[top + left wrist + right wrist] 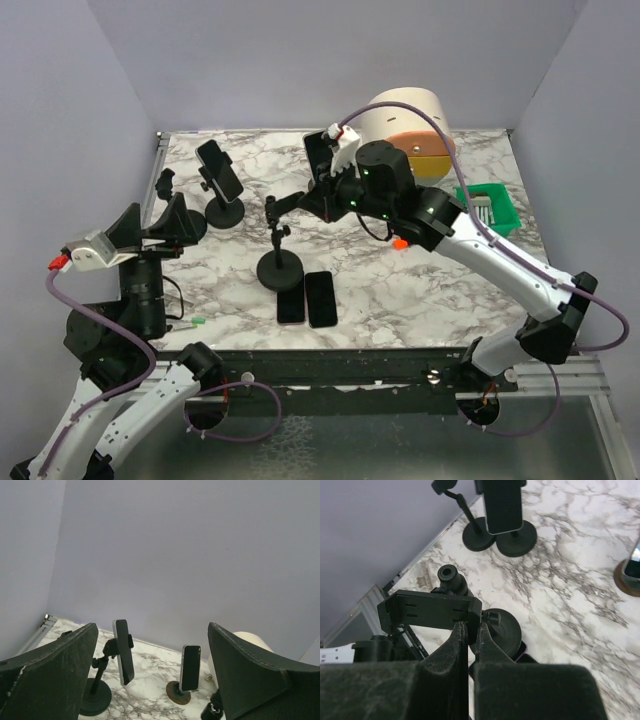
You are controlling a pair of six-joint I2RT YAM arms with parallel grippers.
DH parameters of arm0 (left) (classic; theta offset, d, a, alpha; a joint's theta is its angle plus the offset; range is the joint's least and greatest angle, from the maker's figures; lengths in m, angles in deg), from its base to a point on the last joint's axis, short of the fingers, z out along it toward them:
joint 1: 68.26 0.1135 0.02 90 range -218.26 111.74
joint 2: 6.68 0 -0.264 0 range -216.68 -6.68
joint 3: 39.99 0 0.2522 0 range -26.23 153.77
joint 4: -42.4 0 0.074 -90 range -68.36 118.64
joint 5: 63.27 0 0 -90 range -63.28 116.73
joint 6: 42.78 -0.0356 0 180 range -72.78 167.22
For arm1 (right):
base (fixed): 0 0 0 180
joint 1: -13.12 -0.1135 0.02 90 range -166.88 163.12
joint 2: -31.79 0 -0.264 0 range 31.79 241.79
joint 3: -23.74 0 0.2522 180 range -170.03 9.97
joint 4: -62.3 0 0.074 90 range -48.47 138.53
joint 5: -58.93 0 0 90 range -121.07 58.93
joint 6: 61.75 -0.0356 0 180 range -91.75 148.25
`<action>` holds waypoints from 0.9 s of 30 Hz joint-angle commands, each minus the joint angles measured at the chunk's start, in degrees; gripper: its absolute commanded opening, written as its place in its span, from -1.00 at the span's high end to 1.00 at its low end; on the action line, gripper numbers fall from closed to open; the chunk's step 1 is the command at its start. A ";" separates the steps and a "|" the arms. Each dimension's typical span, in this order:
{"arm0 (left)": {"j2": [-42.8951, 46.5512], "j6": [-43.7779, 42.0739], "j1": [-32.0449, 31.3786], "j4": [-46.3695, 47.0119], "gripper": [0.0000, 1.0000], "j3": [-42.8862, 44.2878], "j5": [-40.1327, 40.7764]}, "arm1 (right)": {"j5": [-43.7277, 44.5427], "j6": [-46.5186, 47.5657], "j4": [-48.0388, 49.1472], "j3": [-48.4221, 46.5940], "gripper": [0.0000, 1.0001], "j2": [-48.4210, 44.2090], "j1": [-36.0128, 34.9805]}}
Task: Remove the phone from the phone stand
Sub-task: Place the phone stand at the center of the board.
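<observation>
A black phone (221,168) (124,651) (503,504) is clamped upright in a black phone stand (225,212) (95,697) at the back left. My left gripper (172,214) (152,680) hovers open just left of it, nothing between its fingers (50,670). A second phone (315,155) (190,667) stands on a round brown base (178,692) further back. The middle stand (280,270) (502,625) has an empty clamp (270,210) (430,611). My right gripper (290,203) (470,625) is shut on that clamp's end.
Two black phones (291,300) (320,298) lie flat near the front edge by the middle stand's base. A white rounded drawer box and a green basket (490,205) sit at the back right. A small orange piece (400,243) lies under the right arm.
</observation>
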 commanded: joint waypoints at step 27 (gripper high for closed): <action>6.84 -4.20 0.04 -5.36 -0.80 3.43 3.26 | -3.00 3.97 17.80 -31.47 1.00 33.51 -7.73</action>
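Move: The held phone stand is being taken towards the emptied stand at the board's left end, which lies roughly 34 cm left of the right hand and 12 cm farther out, some 22 cm lower. The stand still carrying a phone is about 24 cm left and 16 cm ahead. Two loose phones lie about 32 cm below: one 4 cm left and 7 cm back, the other 4 cm right and 8 cm back. From the left hand, the emptied stand is about 17 cm ahead and 6 cm left. The empty phone stand, still pinched at its clamp in the right fingers, is carried through the air about 17 cm to the left, towards the stands at the board's left end, sinking slightly near the end and turning some 10 degrees counter-clockwise. The open, empty left hand eases back and left about 5 cm. ##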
